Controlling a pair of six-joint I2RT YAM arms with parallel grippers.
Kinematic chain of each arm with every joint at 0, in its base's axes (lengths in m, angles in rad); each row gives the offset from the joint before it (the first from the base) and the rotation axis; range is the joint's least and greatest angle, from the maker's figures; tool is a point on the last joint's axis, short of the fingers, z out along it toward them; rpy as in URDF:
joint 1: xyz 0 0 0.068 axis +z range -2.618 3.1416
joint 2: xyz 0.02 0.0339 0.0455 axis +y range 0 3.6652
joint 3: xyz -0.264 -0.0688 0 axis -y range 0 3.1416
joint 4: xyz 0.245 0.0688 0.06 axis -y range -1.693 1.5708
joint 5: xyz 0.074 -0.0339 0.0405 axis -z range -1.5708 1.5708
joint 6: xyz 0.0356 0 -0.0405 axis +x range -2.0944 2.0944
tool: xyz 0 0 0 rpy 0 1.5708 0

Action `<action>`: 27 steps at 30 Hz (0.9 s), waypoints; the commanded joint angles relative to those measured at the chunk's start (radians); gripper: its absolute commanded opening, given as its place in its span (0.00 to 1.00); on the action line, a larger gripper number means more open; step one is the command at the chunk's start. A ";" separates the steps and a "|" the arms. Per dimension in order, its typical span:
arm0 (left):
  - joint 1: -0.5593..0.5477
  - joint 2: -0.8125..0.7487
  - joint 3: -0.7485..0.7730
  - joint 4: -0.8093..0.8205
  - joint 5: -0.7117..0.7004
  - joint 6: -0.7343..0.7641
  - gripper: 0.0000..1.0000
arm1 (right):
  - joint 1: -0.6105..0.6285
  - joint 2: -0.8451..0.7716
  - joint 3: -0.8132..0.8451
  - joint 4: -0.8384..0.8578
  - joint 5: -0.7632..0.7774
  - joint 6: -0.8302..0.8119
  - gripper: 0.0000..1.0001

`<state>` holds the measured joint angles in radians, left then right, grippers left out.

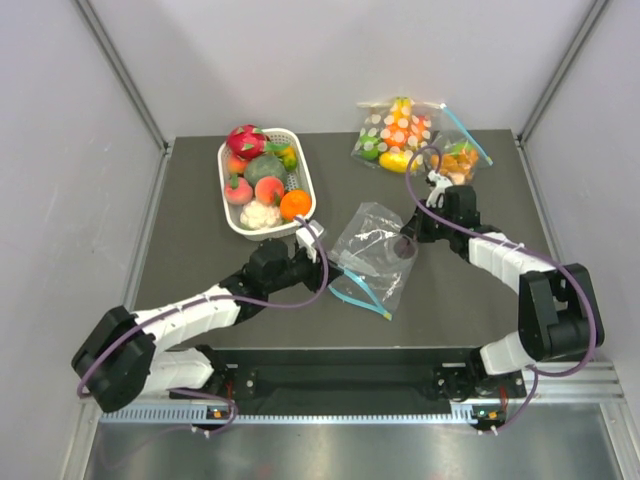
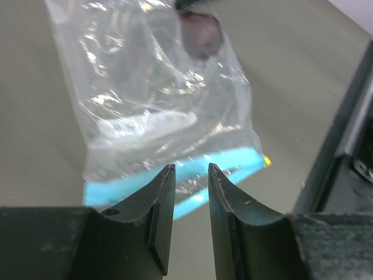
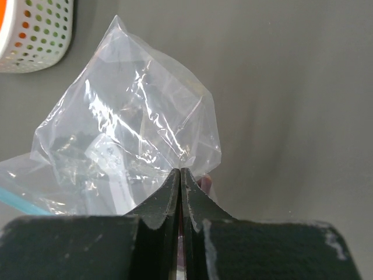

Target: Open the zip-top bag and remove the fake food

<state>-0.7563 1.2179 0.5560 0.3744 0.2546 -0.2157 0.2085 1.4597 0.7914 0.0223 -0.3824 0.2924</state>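
The zip-top bag (image 1: 372,250) lies crumpled in the middle of the table and holds a dark purple-red round item, its teal zip strip (image 1: 358,293) toward the near side. My right gripper (image 1: 410,236) is shut on the bag's far edge (image 3: 175,157), film pinched at the tips. My left gripper (image 1: 328,258) stands open at the bag's left. In the left wrist view its tips (image 2: 192,169) hover just over the teal strip (image 2: 233,160), with a gap between the jaws. More fake food sits in the white basket (image 1: 268,233): a pink dragon fruit (image 1: 246,141) and a peach (image 1: 270,190).
The basket also holds green cabbage (image 1: 265,166), cauliflower (image 1: 260,214) and an orange (image 1: 295,204). A polka-dot bag (image 1: 397,130) and a small bag of orange pieces (image 1: 460,160) lie at the back right. The table's near edge runs just behind the arm bases.
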 commanded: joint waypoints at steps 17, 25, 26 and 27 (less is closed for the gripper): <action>-0.095 0.216 -0.048 0.289 -0.051 0.018 0.32 | 0.003 0.031 -0.001 -0.001 0.017 -0.006 0.00; -0.113 0.408 0.036 0.484 -0.100 -0.001 0.32 | 0.006 0.019 -0.052 0.008 0.023 0.007 0.01; -0.118 0.417 0.044 0.492 -0.106 -0.004 0.32 | 0.009 0.016 -0.075 0.017 0.023 0.016 0.01; -0.130 0.426 0.057 0.503 -0.110 -0.008 0.32 | 0.011 0.011 -0.086 0.022 0.023 0.019 0.01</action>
<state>-0.8646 1.6257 0.5583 0.7059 0.1696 -0.2115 0.2089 1.5066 0.7399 0.0174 -0.3637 0.2943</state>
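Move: The open zip mouth of the bag lies about 6 cm right of the left hand, 5 cm back and 9 cm below, with the dark fruit inside the bag some 16 cm right, 5 cm ahead and 10 cm below. The basket sits roughly 15 cm left, 20 cm ahead. From the right hand, the mouth is around 11 cm left, 14 cm back and 7 cm below, the dark fruit 3 cm back, 1 cm left and 4 cm below. Left hand draws back 5 cm, then sinks and moves forward-right into the zip mouth; right lowers the pinched bag 4 cm. ##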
